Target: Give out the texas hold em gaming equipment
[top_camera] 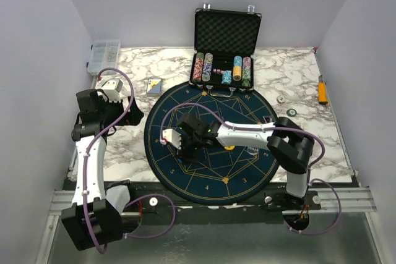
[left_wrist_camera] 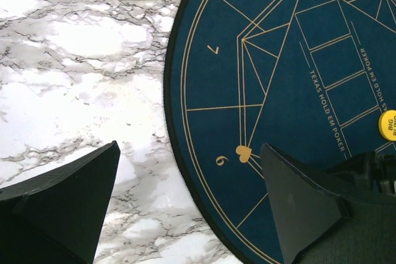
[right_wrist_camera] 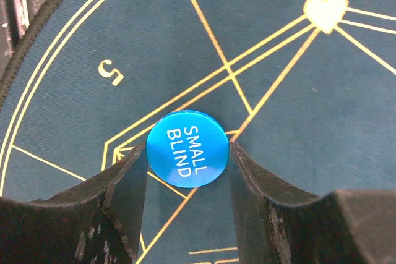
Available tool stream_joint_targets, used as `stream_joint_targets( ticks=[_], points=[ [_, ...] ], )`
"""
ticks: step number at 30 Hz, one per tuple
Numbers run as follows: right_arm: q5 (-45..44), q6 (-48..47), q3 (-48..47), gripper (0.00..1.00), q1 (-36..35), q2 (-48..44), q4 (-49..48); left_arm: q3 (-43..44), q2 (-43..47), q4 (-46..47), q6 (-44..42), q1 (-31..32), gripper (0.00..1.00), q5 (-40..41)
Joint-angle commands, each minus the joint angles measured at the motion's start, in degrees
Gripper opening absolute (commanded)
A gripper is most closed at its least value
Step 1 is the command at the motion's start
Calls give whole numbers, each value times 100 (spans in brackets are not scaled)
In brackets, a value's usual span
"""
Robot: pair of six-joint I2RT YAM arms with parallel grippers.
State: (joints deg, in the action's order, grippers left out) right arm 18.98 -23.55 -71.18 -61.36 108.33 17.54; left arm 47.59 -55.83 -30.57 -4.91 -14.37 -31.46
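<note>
A blue disc (right_wrist_camera: 187,148) printed "SMALL BLIND" sits between the fingers of my right gripper (right_wrist_camera: 187,151), just above the dark-blue mat (right_wrist_camera: 297,78) near its number 5. Both fingers touch the disc's rim. In the top view the right gripper (top_camera: 175,137) is over the left half of the mat (top_camera: 204,183). A yellow "BIG BLIND" disc (left_wrist_camera: 388,125) lies on the mat (left_wrist_camera: 291,91). My left gripper (left_wrist_camera: 190,146) is open and holds nothing, straddling the mat's left edge by number 6. A blue-backed card pack (top_camera: 154,86) lies on the marble beyond the mat.
An open black case (top_camera: 227,32) with rows of chips (top_camera: 223,69) stands at the mat's far edge. Two small discs (top_camera: 281,99) (top_camera: 291,112) lie on the marble to the right. A clear compartment box (top_camera: 104,55) is at the far left, an orange tool (top_camera: 322,89) at the far right.
</note>
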Motion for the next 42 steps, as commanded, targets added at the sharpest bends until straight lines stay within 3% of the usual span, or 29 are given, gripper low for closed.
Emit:
stream_joint_targets(
  ticks=[1,14,16,19,24,36,42],
  points=[
    [231,67,-130,41,-242,234,-72,180,-48,6,60,-72,98,-107],
    [-42,97,-161,45,-369,517,-163,159,-94,11,16,-111,98,-264],
    [-65,96,-147,53,-368,518,-151,154,-90,10,7,-109,98,-264],
    [-86,129,-78,77,-369,430,-154,145,-85,9,-1,-110,98,-281],
    [-164,204,-33,87,-304,-58,-9,141,-59,6,-19,-119,98,-325],
    [-131,491,1146,98,1716,-1916,982,119,-127,-45,-116,-123,98,-467],
    [-657,599,1697,100,2061,-2138,985,127,-160,-51,-125,-119,98,-506]
  ],
)
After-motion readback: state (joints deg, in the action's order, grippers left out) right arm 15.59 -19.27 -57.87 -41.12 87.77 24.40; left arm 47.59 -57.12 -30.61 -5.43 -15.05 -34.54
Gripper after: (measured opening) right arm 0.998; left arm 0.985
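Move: The small blind disc, already pinched in the right fingers, is bound for the mat by the number 5, about 3 cm back, 1 cm left and 2 cm below that hand. The number 5 lies roughly 6 cm back and 5 cm left, the big blind some 6 cm ahead and 18 cm right, the dealer button about 4 cm ahead and 28 cm right, all just below. From the left hand, the spot is around 13 cm back, 15 cm right and 16 cm down. Back towards the base and slightly down and left, about 3 cm in all, the right hand lowers the small blind onto the mat by the number 5, pauses and opens its fingers wide to let go. It then lifts and swings some 16 cm right and 10 cm forward towards the big blind, turning roughly 30 degrees clockwise and sinking a little at the end, still open. ##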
